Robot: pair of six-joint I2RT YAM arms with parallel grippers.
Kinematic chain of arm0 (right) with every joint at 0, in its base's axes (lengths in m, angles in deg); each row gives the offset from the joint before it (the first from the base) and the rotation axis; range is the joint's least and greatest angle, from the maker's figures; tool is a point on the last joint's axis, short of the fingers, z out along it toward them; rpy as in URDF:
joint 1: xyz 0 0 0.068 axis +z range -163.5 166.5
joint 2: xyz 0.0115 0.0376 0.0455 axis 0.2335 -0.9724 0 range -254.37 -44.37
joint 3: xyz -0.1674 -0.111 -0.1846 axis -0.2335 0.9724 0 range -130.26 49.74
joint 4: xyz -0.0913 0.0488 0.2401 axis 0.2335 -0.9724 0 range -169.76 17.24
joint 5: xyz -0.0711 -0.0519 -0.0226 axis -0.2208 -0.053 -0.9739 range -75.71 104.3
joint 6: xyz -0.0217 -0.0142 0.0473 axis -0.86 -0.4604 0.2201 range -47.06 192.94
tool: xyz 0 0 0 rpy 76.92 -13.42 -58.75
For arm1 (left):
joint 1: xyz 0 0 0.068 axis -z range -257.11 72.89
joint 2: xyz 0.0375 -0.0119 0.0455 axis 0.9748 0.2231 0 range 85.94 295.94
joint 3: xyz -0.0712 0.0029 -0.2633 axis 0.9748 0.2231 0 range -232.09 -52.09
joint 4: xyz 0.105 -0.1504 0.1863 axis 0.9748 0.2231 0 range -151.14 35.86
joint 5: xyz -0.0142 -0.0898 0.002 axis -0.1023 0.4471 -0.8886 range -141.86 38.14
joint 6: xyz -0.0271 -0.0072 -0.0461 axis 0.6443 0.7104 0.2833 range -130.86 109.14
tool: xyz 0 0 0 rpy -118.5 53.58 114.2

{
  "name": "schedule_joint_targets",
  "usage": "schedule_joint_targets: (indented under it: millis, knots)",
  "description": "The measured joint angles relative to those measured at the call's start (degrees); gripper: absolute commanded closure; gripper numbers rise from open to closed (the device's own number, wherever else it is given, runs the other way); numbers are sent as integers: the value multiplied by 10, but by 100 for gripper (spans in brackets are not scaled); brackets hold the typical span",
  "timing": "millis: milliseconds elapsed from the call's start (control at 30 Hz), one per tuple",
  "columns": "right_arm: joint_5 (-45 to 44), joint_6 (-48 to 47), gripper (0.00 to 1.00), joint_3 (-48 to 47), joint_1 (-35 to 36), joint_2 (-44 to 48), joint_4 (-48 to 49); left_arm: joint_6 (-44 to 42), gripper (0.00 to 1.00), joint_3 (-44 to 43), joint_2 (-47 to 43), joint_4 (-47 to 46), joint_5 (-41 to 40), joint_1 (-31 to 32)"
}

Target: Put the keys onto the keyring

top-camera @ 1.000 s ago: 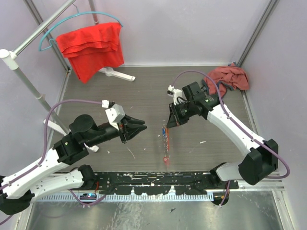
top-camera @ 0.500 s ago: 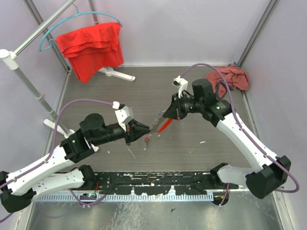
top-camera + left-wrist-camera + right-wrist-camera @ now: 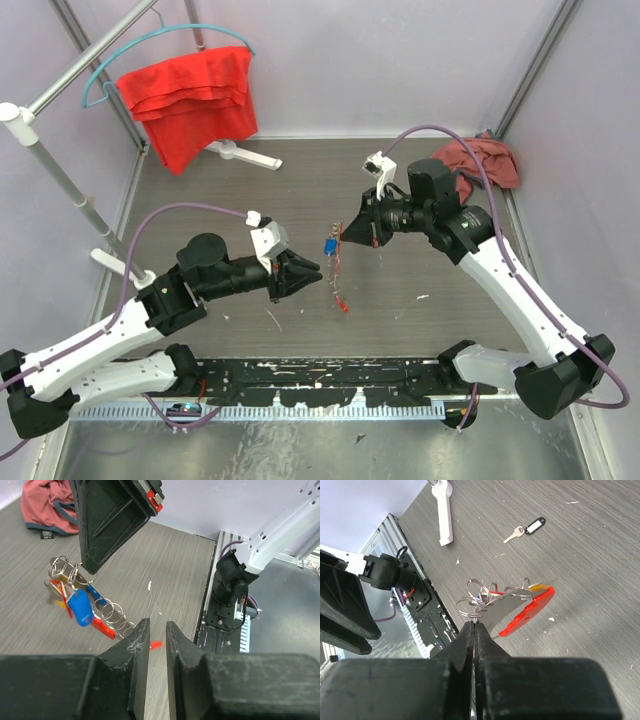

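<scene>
My right gripper (image 3: 345, 236) is shut on the keyring's wire loop (image 3: 474, 611) and holds it above the table. A blue-headed key (image 3: 329, 246) and others with orange and red heads (image 3: 59, 592) bunch at the loop. The chain of small rings (image 3: 112, 612) and the long red-orange tag (image 3: 343, 303) hang below. The tag also shows in the right wrist view (image 3: 530, 611). My left gripper (image 3: 314, 272) is just left of the hanging bunch, its jaws a narrow gap apart and empty. In the left wrist view my left gripper (image 3: 157, 626) sits below the chain.
A small key with a black oblong tag (image 3: 527, 529) lies on the table near a white stand foot (image 3: 444, 510). A red cloth (image 3: 190, 95) hangs on a hanger at the back left. A crumpled reddish cloth (image 3: 478, 160) lies at the back right.
My right gripper has lifted the keyring off the table. My left gripper has moved right toward it and its jaws have narrowed.
</scene>
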Motion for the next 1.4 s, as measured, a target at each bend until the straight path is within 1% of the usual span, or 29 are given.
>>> schedule_joint_targets:
  millis: [100, 400, 667, 1000, 1400]
  knots:
    - [3, 5, 99, -3, 0, 7, 0, 0, 69, 0, 0, -11, 5, 0]
    - [3, 21, 99, -20, 0, 21, 2, 3, 66, 0, 15, -43, 23, 0]
    - [7, 40, 99, -29, 0, 34, 11, 2, 59, -1, 28, -73, 24, 0]
    - [52, 35, 99, -30, 0, 59, 24, -2, 50, -19, 57, -106, 28, 0]
    - [102, 3, 99, -30, 0, 78, 29, -6, 46, -22, 60, -132, 27, 0]
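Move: The left hand, slightly open, goes for the keyring bundle hanging from the right fingers: its middle is about 3 cm ahead, 4 cm to the right and 3 cm below. The blue tag sits about 5 cm ahead and 3 cm right, 2 cm lower; the red bottom end is about 1 cm back, 4 cm right, 7 cm lower. From the right hand, the bundle is 4 cm back, 1 cm left and 3 cm below; the left gripper is 7 cm back, 5 cm left, about level. Still pinching the keyring by its rings, the right hand lifts it about 8 cm and, mostly later on, draws it back some 5 cm towards the left gripper, its fingertips tipping up and turning a little counter-clockwise. The left hand rises 4 cm and goes 3 cm right towards the bundle, opening to roughly twice its gap; its fingertips end close to the rings, though contact can't be made out. ##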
